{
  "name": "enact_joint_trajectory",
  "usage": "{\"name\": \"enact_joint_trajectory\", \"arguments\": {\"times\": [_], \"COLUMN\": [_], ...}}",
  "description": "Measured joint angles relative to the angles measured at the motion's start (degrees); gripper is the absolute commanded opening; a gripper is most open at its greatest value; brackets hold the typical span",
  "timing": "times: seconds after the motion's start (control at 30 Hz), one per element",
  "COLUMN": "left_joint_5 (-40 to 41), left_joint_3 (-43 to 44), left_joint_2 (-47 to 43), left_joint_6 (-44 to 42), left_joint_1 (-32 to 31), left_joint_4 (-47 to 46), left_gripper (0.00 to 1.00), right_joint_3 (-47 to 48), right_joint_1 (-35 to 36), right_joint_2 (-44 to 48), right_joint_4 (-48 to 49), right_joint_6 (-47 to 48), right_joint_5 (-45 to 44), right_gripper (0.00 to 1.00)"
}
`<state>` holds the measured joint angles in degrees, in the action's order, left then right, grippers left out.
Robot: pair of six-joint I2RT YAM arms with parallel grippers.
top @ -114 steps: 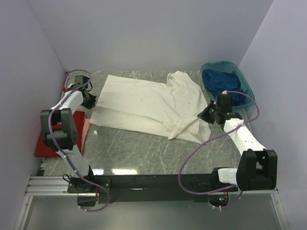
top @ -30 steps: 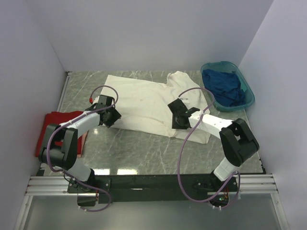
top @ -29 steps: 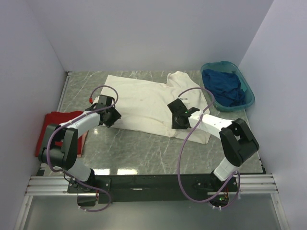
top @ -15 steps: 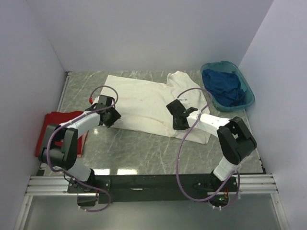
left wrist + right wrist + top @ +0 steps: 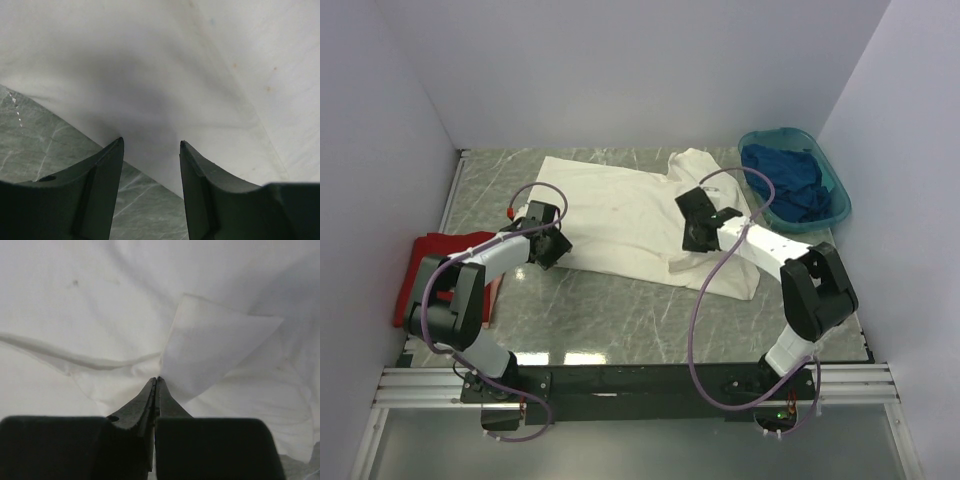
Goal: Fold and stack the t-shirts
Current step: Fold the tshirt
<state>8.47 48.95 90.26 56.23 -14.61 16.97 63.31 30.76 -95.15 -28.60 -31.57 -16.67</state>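
Note:
The cream-white t-shirt (image 5: 620, 210) lies spread across the middle of the table. My left gripper (image 5: 552, 248) is open at its near-left hem. In the left wrist view the fingers (image 5: 192, 170) straddle that hem (image 5: 150, 125), with green marble below. My right gripper (image 5: 696, 238) rests on the shirt's right part. Its jaws (image 5: 156, 378) are shut on a pinch of white cloth, and a flap (image 5: 215, 345) rises from the tips. A red t-shirt (image 5: 425, 275) lies folded at the left edge. A dark blue t-shirt (image 5: 785, 180) is bunched in the basin.
A teal plastic basin (image 5: 837, 195) stands at the back right corner. White walls close in the table on three sides. The black rail (image 5: 640, 380) with both arm bases runs along the near edge. A purple cable (image 5: 705, 300) loops over the near right of the table.
My right gripper has shut on the white shirt and drawn slightly back and right, raising a fold at the shirt's near edge. The left gripper has moved to the near-left hem and is now open.

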Motion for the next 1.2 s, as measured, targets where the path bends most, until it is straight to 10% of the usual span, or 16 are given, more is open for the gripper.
{"name": "enact_joint_trajectory", "arguments": {"times": [1.2], "left_joint_5": [0.42], "left_joint_3": [-0.5], "left_joint_2": [0.11], "left_joint_6": [-0.02], "left_joint_1": [0.0], "left_joint_4": [0.02], "left_gripper": [0.54], "right_joint_3": [7.13], "right_joint_1": [-10.73], "right_joint_2": [-8.46], "right_joint_4": [9.97], "right_joint_6": [-5.42], "right_joint_5": [3.39], "right_gripper": [0.0]}}
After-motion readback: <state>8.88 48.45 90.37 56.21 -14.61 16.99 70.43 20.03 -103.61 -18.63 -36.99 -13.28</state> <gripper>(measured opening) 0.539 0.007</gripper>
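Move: The right hand already pinches a flap of the white t-shirt's near part. The spot on the shirt it is being taken to lies about 9 cm ahead, 3 cm right and some 3 cm below. The bunched far corner is about 28 cm ahead and 1 cm right. The blue basket stands roughly 22 cm ahead and 25 cm right, the shirt's near right corner about 13 cm back and 14 cm right. From the left hand the fold spot is some 11 cm ahead and 37 cm right. Keeping the flap pinched in shut fingers, the right hand carries it forward over the shirt, about 9 cm in all with some 3 cm to the right. It rises 2 cm at first, dips back past its starting height, then ends nearly level, the wrist turning clockwise roughly 15 degrees. The left hand stays put, half open, apparently pressing down on the shirt by its near edge. ##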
